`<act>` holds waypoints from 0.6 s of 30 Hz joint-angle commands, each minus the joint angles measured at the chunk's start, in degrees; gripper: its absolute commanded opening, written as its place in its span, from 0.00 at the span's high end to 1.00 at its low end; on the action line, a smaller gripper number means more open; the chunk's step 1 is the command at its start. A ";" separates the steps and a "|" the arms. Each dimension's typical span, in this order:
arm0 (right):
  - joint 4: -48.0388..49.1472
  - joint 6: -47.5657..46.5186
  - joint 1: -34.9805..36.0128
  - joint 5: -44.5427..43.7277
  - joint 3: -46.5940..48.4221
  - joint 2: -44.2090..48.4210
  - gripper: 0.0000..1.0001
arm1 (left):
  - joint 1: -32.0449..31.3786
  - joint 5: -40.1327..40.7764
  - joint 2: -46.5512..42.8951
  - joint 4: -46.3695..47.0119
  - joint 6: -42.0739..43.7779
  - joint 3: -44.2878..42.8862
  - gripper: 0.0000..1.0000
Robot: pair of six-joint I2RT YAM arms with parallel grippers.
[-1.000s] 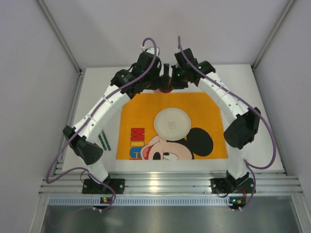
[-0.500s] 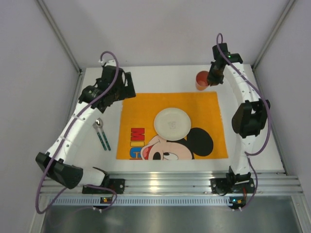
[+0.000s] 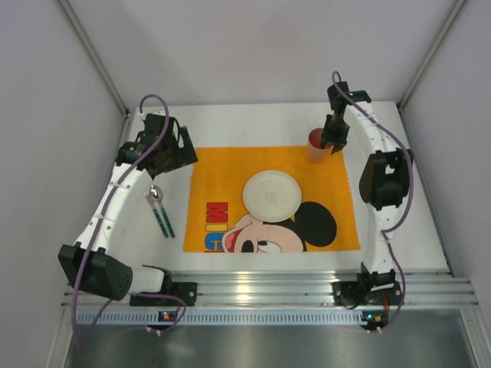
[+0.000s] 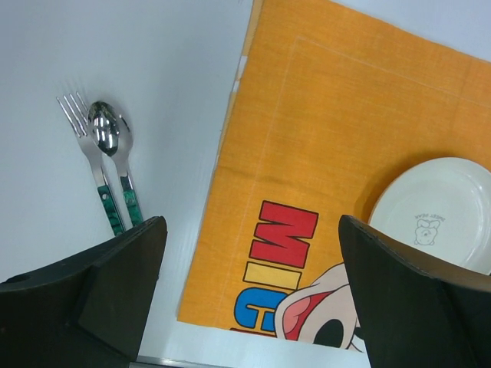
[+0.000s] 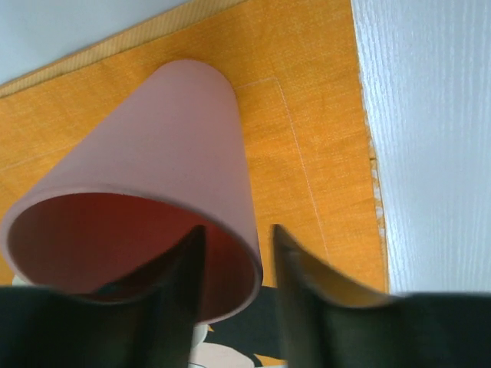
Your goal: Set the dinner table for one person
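Observation:
The dinner table is a white top carrying an orange cartoon placemat. A white plate lies at the mat's middle. A fork and spoon with green handles lie side by side left of the mat. A pink cup stands upright on the mat's far right corner. My right gripper straddles the cup rim, one finger inside, the other outside with a gap, so it is open. My left gripper hangs wide open and empty above the mat's left edge, beyond the cutlery.
Grey walls close in the table on three sides, with a silver rail along the near edge. Purple cables loop off both arms. The right arm's elbow hangs just right of the mat.
The right arm brought the cup from the bare table behind the mat onto the mat's far right corner, and its jaws have parted. The left arm swung back to the left.

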State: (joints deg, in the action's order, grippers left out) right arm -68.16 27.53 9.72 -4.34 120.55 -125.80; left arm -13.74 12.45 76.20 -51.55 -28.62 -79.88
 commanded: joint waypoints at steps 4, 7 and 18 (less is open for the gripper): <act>-2.68 -0.28 -0.40 0.82 5.21 -2.26 0.29 | 2.31 -3.31 -1.23 0.57 -0.65 1.74 0.02; -3.03 -0.28 -0.75 1.26 8.55 -2.35 0.20 | 2.49 -3.13 -0.71 0.40 -0.30 1.65 0.03; 3.74 -0.72 -0.93 6.54 10.67 7.22 0.12 | 15.75 -1.98 3.07 -4.44 1.20 9.82 0.02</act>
State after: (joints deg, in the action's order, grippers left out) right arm -67.94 27.18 9.19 1.23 130.15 -125.86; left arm -1.17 11.51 77.93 -53.49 -28.38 -73.30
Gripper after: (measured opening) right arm 0.882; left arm 0.985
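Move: The cup stands on the placemat with its near-side rim at the right fingers, its middle about 4 cm left of that hand, level fore-and-aft and 4 cm below; the plate is 16 cm back, 19 cm left, 10 cm below. From the left hand the spoon lies about 8 cm back, 11 cm left, the fork 8 cm back, 13 cm left, both some 22 cm below; the plate is 4 cm back, 26 cm right, equally low. Right hand opens wide, rising 5 cm off the cup; left swings 7 cm left, sinking towards the spoon. ##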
